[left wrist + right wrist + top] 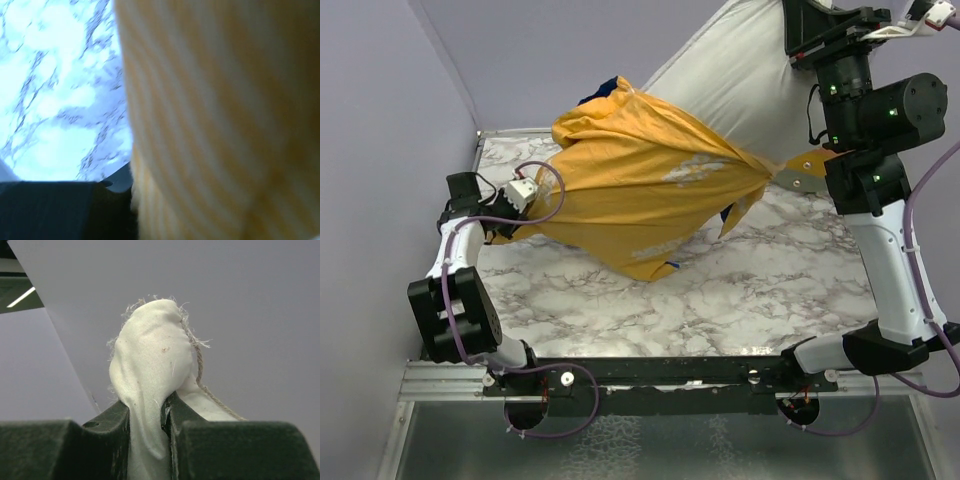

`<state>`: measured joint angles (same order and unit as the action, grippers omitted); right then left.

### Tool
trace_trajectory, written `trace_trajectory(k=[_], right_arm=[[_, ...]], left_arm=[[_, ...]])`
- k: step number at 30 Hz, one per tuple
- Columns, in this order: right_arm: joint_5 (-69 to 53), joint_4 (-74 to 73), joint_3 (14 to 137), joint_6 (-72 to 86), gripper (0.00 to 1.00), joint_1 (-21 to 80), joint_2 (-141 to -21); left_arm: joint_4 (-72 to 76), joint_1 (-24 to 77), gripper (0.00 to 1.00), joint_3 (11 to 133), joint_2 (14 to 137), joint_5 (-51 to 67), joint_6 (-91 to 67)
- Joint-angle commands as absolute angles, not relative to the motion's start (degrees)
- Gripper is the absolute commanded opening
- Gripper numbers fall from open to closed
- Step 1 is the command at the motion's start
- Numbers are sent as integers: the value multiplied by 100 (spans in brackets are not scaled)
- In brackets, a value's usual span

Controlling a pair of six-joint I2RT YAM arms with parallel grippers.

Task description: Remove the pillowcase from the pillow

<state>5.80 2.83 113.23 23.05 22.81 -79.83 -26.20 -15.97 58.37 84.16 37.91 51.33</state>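
Observation:
The white pillow (730, 80) hangs in the air at the upper right. My right gripper (798, 28) is shut on its top corner; the right wrist view shows the white corner (150, 350) pinched between the jaws of the gripper (147, 415). The pillowcase (640, 180), yellow-orange side out with a bit of blue at the top, covers the pillow's lower end and stretches left. My left gripper (510, 225) holds its left edge just above the table. In the left wrist view, blurred yellow fabric (225, 125) fills the frame beside one dark finger (60, 210).
The marble table (750, 290) lies under the hanging fabric. Purple walls close in at the left and back. An orange-and-grey object (808, 172) sits next to the right arm's upper link. The metal rail with the arm bases (650, 375) runs along the near edge.

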Motion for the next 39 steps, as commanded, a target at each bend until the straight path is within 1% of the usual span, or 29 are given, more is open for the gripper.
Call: trace_trajectory(k=[1, 7, 12, 18, 22, 28, 30, 34, 39], right_arm=[[1784, 2052, 11983, 1365, 1, 2188, -7519], [2395, 2357, 11961, 518, 1, 2186, -7425], [2544, 2445, 12308, -47, 1, 2183, -7565], [2787, 2760, 12403, -844, 1, 2188, -7649], [2974, 2922, 12546, -1265, 1, 2188, -7726], [2969, 2682, 13372, -1555, 1, 2188, -8133], [3017, 2693, 13623, -1677, 1, 2188, -8250], [3192, 2945, 13857, -2020, 1, 2195, -8321], [3389, 3499, 13632, -2528, 1, 2205, -8161]], left_arm=[[-2521, -2315, 0, 5869, 8875, 2269, 5829], [-2059, -3009, 0, 6000, 9354, 1780, 6343], [-1620, -3351, 0, 5902, 9510, 1533, 6819], [-1094, -3551, 0, 5729, 9672, 1128, 7511], [-390, -3632, 0, 5504, 9827, 798, 8121], [1152, -3663, 0, 4976, 9966, 422, 9234], [1466, -3663, 0, 4956, 10028, 372, 9424], [1915, -3672, 0, 5076, 10291, 136, 9645], [2025, -3708, 0, 5235, 10519, -128, 9821]])
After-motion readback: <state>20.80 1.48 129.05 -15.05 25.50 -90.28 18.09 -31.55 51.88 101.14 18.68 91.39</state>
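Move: The left hand, low over the table, already pinches a corner of the pillowcase, whose bulk lies about 27 cm to its right, 8 cm ahead and some 18 cm higher. The bare pillow's middle is roughly 38 cm right, 8 cm ahead and 33 cm up. The right hand, high up, already grips the pillow's end: the pillow's middle is about 14 cm left, 8 cm ahead and 22 cm below; the pillowcase is some 25 cm left, 8 cm ahead and 37 cm below. Leftwards, away from the pillow, the left hand drags the pinched pillowcase corner about 22 cm low over the table, edging a little forward and rolling its left side up some 50 degrees, fingers still shut. The right hand keeps its grip on the pillow as an anchor, first dipping forward about 5 cm, then rising again and drifting right while turning clockwise about 30 degrees. ##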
